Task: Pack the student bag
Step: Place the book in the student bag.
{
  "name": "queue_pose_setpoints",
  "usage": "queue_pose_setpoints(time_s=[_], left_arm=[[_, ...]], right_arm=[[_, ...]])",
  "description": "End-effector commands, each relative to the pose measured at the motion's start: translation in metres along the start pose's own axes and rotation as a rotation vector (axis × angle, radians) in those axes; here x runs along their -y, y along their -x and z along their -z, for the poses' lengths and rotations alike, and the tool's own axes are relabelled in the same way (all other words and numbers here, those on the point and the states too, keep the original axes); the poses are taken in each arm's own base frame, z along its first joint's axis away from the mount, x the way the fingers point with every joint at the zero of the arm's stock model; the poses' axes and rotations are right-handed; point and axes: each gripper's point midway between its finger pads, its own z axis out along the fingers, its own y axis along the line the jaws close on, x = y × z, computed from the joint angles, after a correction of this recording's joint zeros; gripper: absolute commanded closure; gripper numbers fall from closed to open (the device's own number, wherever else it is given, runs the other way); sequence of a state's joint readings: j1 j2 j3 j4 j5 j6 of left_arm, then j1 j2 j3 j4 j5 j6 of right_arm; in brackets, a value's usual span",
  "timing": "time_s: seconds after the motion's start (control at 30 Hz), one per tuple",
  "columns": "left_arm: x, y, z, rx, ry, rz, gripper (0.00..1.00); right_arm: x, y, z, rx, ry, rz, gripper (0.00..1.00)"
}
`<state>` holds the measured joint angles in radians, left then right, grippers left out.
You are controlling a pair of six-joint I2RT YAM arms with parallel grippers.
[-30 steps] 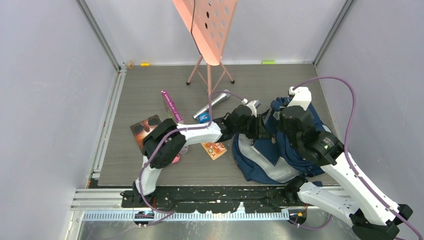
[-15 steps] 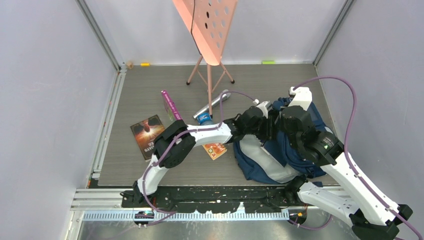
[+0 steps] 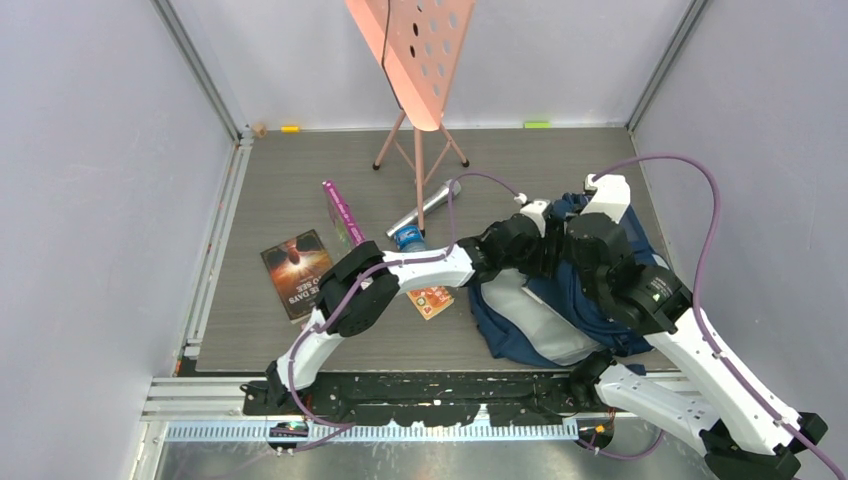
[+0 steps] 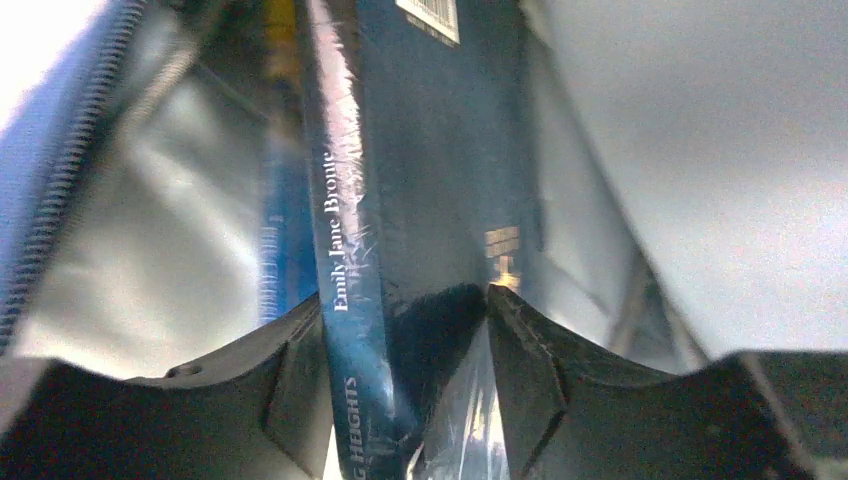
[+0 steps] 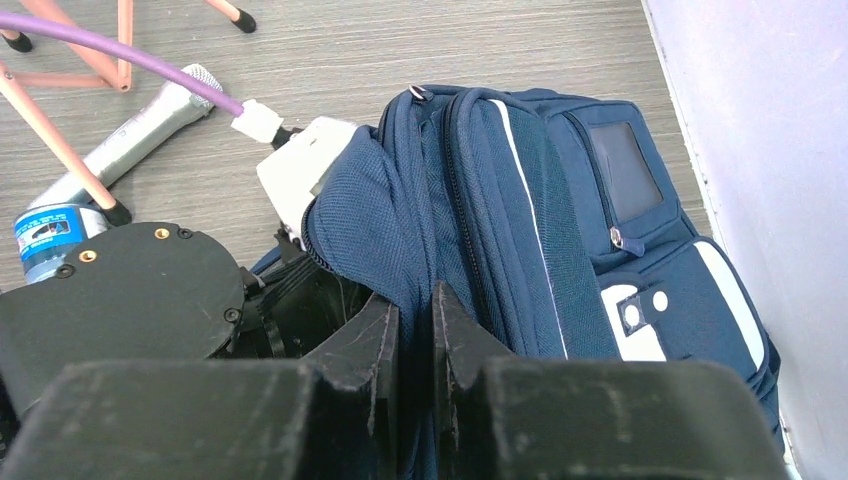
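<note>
The student bag (image 3: 590, 305) lies at the right of the floor, navy with grey patches, its mouth toward the left. My right gripper (image 5: 415, 297) is shut on a fold of navy fabric at the edge of the bag (image 5: 560, 200), holding the mouth up. My left arm reaches into that mouth, and its fingertips are hidden in the top view. In the left wrist view, my left gripper (image 4: 405, 297) stands open inside the grey lining (image 4: 170, 220). A dark blue book (image 4: 430, 150) stands between the fingers, its spine against the left one and a gap at the right one.
Left of the bag lie a silver microphone (image 3: 430, 205), a blue-capped bottle (image 3: 407, 238), a book with a pink spine (image 3: 343, 212), a dark red book (image 3: 297, 270) and a small orange booklet (image 3: 428, 300). A pink music stand (image 3: 415, 60) rises behind. The right wall is close to the bag.
My left arm has pushed further right, into the bag's mouth, carrying the book in. Its jaws have widened off the book. The right gripper has kept its hold.
</note>
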<state>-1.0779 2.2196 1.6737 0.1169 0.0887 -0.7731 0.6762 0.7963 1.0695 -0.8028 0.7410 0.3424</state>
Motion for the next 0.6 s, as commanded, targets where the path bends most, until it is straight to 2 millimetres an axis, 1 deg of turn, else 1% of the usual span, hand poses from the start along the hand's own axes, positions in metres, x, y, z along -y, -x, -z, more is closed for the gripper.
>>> queue_pose_setpoints(time_s=[0.0,0.1,0.23,0.27,0.43,0.5,0.57], left_arm=[[-0.008,0.040,0.023,0.131,0.096,-0.188,0.40],[-0.007,0.042,0.035,0.137,0.097,-0.235,0.28],[0.008,0.047,0.054,0.174,0.061,-0.283,0.20],[0.010,0.043,0.057,0.180,0.066,-0.305,0.19],[0.021,0.050,0.081,0.221,0.044,-0.369,0.17],[0.022,0.055,0.096,0.238,0.053,-0.387,0.16],[0.017,0.067,0.118,0.280,0.116,-0.400,0.16]], right_arm=[[0.005,0.038,0.014,0.126,0.014,-0.123,1.00],[0.008,0.038,0.014,0.128,0.003,-0.119,1.00],[0.009,0.034,0.013,0.122,-0.007,-0.112,1.00],[0.009,0.033,0.013,0.121,-0.008,-0.110,1.00],[0.013,0.032,0.013,0.119,-0.027,-0.099,1.00],[0.015,0.032,0.013,0.123,-0.034,-0.098,1.00],[0.017,0.031,0.014,0.126,-0.039,-0.095,1.00]])
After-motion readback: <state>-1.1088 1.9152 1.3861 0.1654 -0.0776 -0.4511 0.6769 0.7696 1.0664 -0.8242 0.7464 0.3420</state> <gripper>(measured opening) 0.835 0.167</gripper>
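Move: The book already lies in the mouth of the student bag, its near end between the left fingers, its middle some 6 cm to the left hand's right, 2 cm back and 3 cm below. From that hand the blue can stands about 27 cm left and 5 cm ahead, the orange booklet 23 cm left and 7 cm back, both roughly 10 cm lower. The right hand grips the bag's flap at its fingertips; the book is some 20 cm below, about 1 cm to its left, neither ahead nor back. The book is let go inside the bag: the left fingers, already part open, spread wide while the hand dips about 3 cm and eases left. Then it rises nearly 8 cm, still drifting left off the book's near end and tilting some 20 degrees, for roughly 6 cm left in all. The right hand keeps its hold on the flap. ##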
